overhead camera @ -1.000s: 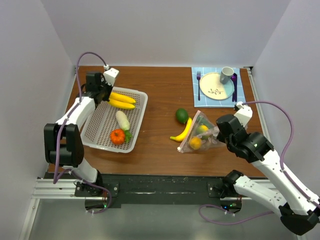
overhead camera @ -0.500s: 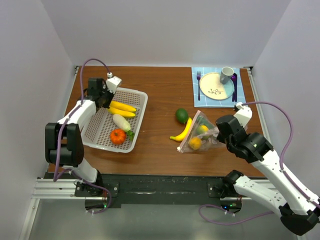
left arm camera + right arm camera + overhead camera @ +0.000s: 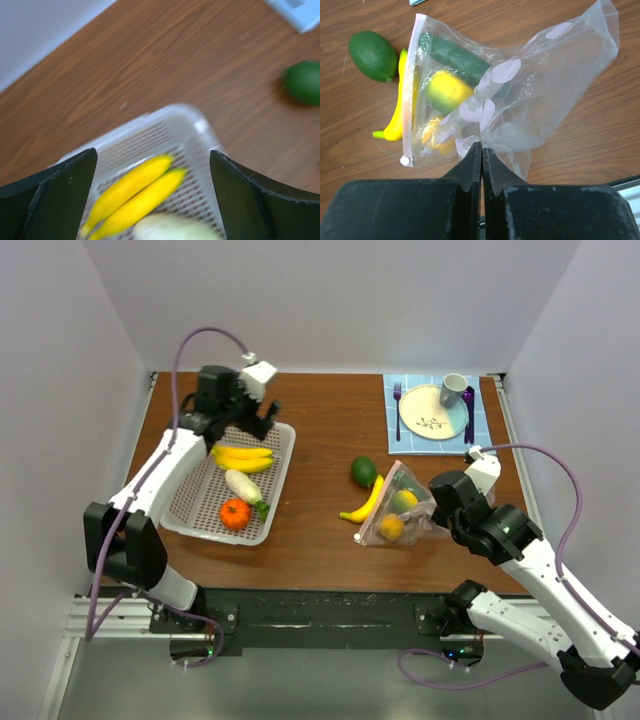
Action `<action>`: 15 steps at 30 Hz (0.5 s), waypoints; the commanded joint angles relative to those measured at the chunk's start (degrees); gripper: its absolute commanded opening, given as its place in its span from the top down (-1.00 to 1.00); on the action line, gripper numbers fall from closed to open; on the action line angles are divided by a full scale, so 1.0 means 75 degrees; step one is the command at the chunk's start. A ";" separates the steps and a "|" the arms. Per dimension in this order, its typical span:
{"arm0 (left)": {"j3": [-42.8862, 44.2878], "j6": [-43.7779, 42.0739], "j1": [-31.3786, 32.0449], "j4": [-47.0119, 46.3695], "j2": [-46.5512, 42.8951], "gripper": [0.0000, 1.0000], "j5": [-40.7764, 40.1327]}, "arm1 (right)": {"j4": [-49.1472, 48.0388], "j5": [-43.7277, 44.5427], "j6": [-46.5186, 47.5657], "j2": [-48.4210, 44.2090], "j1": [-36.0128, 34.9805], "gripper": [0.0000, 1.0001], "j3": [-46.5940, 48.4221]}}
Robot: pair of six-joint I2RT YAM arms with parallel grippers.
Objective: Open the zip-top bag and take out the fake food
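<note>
The clear zip-top bag (image 3: 403, 508) (image 3: 520, 95) lies right of centre, its pinkish zip strip (image 3: 410, 85) facing left. Inside it are a lemon (image 3: 447, 91), a dark green cucumber (image 3: 457, 57) and an orange-yellow piece (image 3: 437, 140). My right gripper (image 3: 481, 149) is shut on the bag's plastic at its near edge. A yellow banana (image 3: 364, 503) and a green lime (image 3: 363, 472) lie just left of the bag. My left gripper (image 3: 152, 200) is open and empty above the white basket (image 3: 278, 475), which holds two bananas (image 3: 243, 457), a white-green piece (image 3: 243, 486) and an orange-red fruit (image 3: 235, 513).
A yellow plate (image 3: 432, 412) with fork, purple spoon and grey cup (image 3: 453, 389) sits on a blue mat at the back right. White walls close the table on three sides.
My left arm has swung from the basket's back left corner toward the right and up over its far edge. The bananas have shifted slightly in the basket. The right gripper and the bag have not moved.
</note>
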State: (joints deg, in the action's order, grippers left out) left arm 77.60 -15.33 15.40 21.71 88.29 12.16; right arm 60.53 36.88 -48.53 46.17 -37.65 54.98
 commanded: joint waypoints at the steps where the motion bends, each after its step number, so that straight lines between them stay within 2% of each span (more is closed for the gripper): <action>1: 0.0785 0.1071 0.1776 -0.0234 0.0542 -1.00 0.0348 | -0.0184 -0.0019 -0.0185 0.0113 -0.0019 1.00 -0.0007; 2: 0.0855 0.1130 0.2266 -0.0293 0.0730 -0.99 0.0138 | -0.0173 -0.0008 -0.0185 0.0125 -0.0019 1.00 -0.0007; 6: 0.1404 0.1130 0.3090 -0.0610 0.1923 -1.00 -0.0496 | -0.0173 0.0016 -0.0244 0.0102 -0.0019 1.00 -0.0030; 12: 0.2693 0.1985 0.3267 -0.0575 0.3576 -1.00 -0.0578 | -0.0149 -0.0008 -0.0220 0.0043 -0.0019 1.00 -0.0112; 15: 0.2965 0.2769 0.3267 -0.0680 0.3988 -0.99 -0.0906 | -0.0149 -0.0066 -0.0220 -0.0004 -0.0019 1.00 -0.0194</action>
State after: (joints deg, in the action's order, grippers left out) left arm 94.30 -3.01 40.45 18.55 116.27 9.04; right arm 60.14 36.45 -48.93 47.03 -37.65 54.46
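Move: The avocado lies on the table about 25 cm to the right of the left hand, some 3 cm nearer the base and 18 cm below it. The curved banana outside the bag is about 7 cm nearer the base than the avocado and 1 cm farther right; the bag's filled end is 9 cm nearer and 9 cm farther right than the avocado. From the right hand, the avocado is some 19 cm ahead, 18 cm left and 17 cm down. Towards the avocado swings the left hand, wide open and empty, out from over the basket: some 23 cm right in an arc that rises slightly, then sinks to about 10 cm lower, drawing back a little on the way. The fingers tip further down and turn about 15 degrees clockwise, ending above the avocado without visible contact. The right hand stays put, still pinching the bag. ##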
